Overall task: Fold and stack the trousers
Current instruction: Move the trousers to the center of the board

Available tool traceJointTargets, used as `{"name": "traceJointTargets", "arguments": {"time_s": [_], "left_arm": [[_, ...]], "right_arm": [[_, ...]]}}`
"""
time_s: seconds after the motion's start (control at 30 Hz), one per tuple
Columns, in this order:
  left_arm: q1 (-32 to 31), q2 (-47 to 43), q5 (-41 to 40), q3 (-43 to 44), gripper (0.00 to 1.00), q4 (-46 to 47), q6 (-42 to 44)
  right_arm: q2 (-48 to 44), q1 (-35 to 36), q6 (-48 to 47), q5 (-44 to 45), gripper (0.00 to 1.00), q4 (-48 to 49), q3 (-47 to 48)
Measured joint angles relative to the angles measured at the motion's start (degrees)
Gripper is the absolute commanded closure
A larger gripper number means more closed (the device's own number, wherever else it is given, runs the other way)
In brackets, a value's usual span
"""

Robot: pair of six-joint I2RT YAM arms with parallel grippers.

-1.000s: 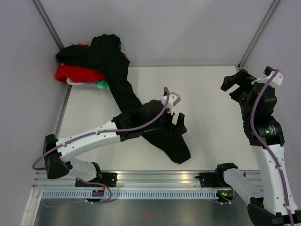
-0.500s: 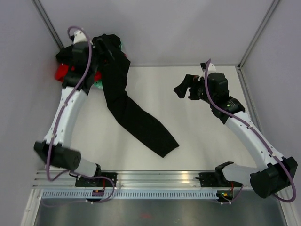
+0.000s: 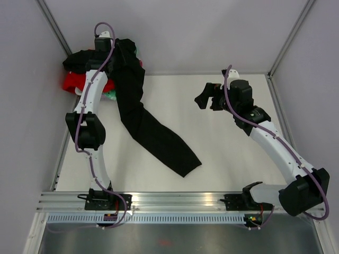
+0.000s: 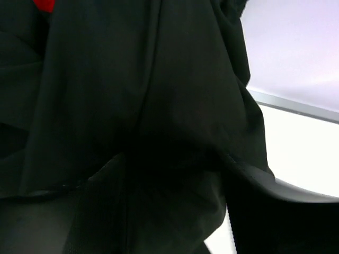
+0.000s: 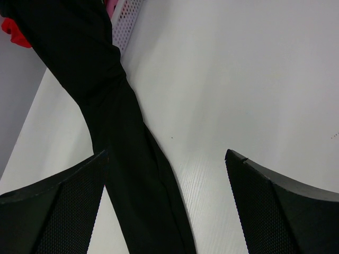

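The black trousers (image 3: 153, 135) hang out of the pile at the back left corner, one long leg running diagonally across the table toward the front middle. My left gripper (image 3: 108, 50) is at the upper end of the trousers on the pile. In the left wrist view black cloth (image 4: 148, 106) fills the space between the fingers (image 4: 275, 206), and the jaw gap is hidden. My right gripper (image 3: 204, 99) hovers open above the bare table right of the leg. In its own view the leg (image 5: 116, 132) lies under its left finger, and the right gripper (image 5: 165, 156) holds nothing.
A red garment (image 3: 79, 82) and a green-and-pink cloth (image 3: 114, 95) lie under the trousers in a white perforated basket (image 5: 127, 21) at the back left corner. Grey walls close the table on the left, back and right. The rail runs along the front edge.
My left arm swung from the table's middle back to the corner pile. The right arm came in from the far right toward the centre. The trouser leg now lies more bent.
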Motion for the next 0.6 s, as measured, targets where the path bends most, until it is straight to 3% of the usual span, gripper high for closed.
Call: {"name": "traceJointTargets", "arguments": {"time_s": [0.07, 0.1, 0.13, 0.43, 0.6], "left_arm": [[0.26, 0.44, 0.17, 0.24, 0.63, 0.76, 1.38], [0.28, 0.55, 0.39, 0.24, 0.86, 1.09, 2.05], [0.28, 0.55, 0.66, 0.24, 0.95, 1.27, 2.58], [0.09, -1.62, 3.91, 0.22, 0.98, 1.9, 5.77], [-1.44, -12.26, 9.33, -1.4, 0.98, 1.01, 6.16]], "right_arm": [[1.05, 0.0, -0.24, 0.0, 0.02, 0.2, 0.22], [1.62, 0.0, -0.37, 0.0, 0.02, 0.33, 0.35], [2.1, 0.0, -0.42, 0.02, 0.02, 0.52, 0.44], [3.06, 0.0, 0.57, 1.73, 0.02, 1.64, 1.53], [3.04, -0.2, 2.93, 9.79, 0.02, -1.6, 3.45]]}}
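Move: The upper part of the black trousers, over the basket, hangs right at my left fingertips, about 1 cm ahead and 2 below. The basket's middle is some 6 cm back, 7 to the left and 17 below; the red garment in it is about 9 cm back, 12 left and 12 down. The trousers' loose end lies roughly 45 cm back, 25 right and 25 below. From my right hand, that upper part is about 22 cm ahead, 33 left and 3 down. My left hand stays almost in place over the basket while its fingers shut fully, pinching the upper part of the trousers; then I pull it up about 11 cm, ever faster, drawing some 5 cm back and slightly right, fingers tipping up and swinging clockwise. My empty right hand stays open, edging a few centimetres forward and then right. ##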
